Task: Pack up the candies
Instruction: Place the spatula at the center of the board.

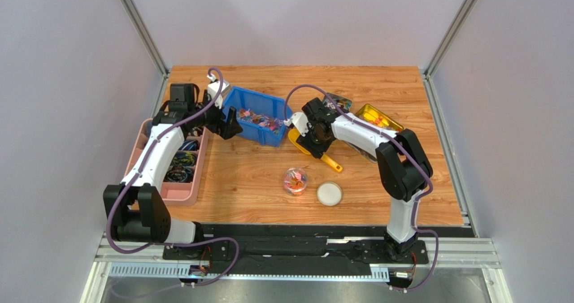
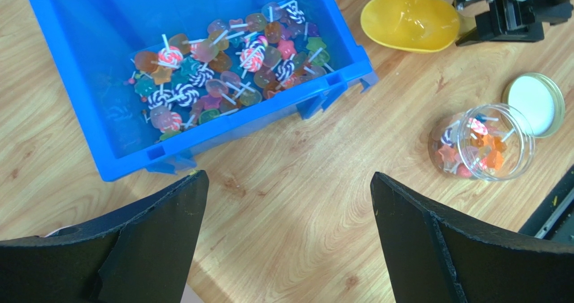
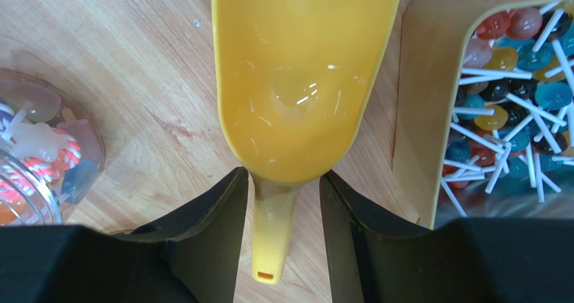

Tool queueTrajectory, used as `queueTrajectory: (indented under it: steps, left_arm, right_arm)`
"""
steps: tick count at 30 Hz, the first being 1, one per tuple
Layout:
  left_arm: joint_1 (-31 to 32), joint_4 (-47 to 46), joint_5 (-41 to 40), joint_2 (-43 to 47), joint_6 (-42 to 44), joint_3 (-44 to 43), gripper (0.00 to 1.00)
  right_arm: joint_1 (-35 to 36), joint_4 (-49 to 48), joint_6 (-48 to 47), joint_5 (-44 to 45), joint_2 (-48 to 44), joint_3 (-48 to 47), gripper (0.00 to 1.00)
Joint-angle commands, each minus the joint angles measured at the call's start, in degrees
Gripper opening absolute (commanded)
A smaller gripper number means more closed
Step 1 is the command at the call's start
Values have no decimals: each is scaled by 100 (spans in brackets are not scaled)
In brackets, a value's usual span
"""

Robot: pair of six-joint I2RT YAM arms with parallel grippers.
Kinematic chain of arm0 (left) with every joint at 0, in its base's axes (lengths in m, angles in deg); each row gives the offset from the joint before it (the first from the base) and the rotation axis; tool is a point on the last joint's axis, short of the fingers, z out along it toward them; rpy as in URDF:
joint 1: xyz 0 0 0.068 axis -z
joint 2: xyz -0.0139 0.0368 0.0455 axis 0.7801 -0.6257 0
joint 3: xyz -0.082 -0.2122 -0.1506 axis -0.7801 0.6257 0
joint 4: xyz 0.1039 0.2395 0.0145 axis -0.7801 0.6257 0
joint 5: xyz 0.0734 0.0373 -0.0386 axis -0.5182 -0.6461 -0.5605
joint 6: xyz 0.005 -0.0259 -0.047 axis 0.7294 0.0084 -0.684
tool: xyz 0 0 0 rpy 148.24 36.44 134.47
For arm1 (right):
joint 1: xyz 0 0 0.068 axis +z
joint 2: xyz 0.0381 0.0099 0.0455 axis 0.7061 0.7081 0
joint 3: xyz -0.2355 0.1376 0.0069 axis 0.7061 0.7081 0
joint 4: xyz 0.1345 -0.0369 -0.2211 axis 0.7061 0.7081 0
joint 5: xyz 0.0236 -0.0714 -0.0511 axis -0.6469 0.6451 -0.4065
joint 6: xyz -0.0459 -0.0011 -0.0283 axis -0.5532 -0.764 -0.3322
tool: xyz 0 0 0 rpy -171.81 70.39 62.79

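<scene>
Candies with white sticks lie heaped in a blue bin, which stands at the back left. A clear jar holding some candies stands open on the table, its lid beside it. An empty yellow scoop lies on the wood. My right gripper is open, its fingers on either side of the scoop's handle with a gap on both sides. My left gripper hangs wide open over bare wood beside the bin, holding nothing.
A yellow-tinted box of lollipops stands just right of the scoop, near my right gripper. A pink tray with dark coiled bands sits at the left edge. Another small container is at the back.
</scene>
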Motion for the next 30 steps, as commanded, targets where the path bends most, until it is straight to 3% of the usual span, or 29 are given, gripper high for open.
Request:
queueTrajectory:
  steps: [1,11,19,30]
  left_arm:
    - [-33,-89,392,225,355,68,99]
    - [-33,69,428,699,803,392,99]
    - [-33,245,349,1095,1093,674,99]
    - [-33,544,243,1728,1225,832,99]
  right_arm:
    - [-95,135,-19,-54,-527,-267,48]
    - [-121,1189,-370,-352,-1836,-207,47]
    - [45,1366,-871,-546,-3066,1225,47]
    - [1099,812,-854,-158,-3288,2773,45]
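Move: My right fingers are already parted around the neck of the spatula, which lies on the board right below them. From there, the jar lid is about 14 cm back, 3 cm right and 1 cm lower. The candy jar stands some 10 cm back and 7 cm left, the lollipop tray 12 cm ahead and 5 cm right. From my left hand, the lid is roughly 23 cm back, 29 cm right and 15 cm down. I raise my right hand almost straight up off the spatula's neck, about 12 cm, then swing it back some 15 cm and a little right while sinking again towards the jar lid, turning slightly counter-clockwise, fingers still half open. Meanwhile my open, empty left hand eases back about 5 cm, away from the blue box, and rises a little. ##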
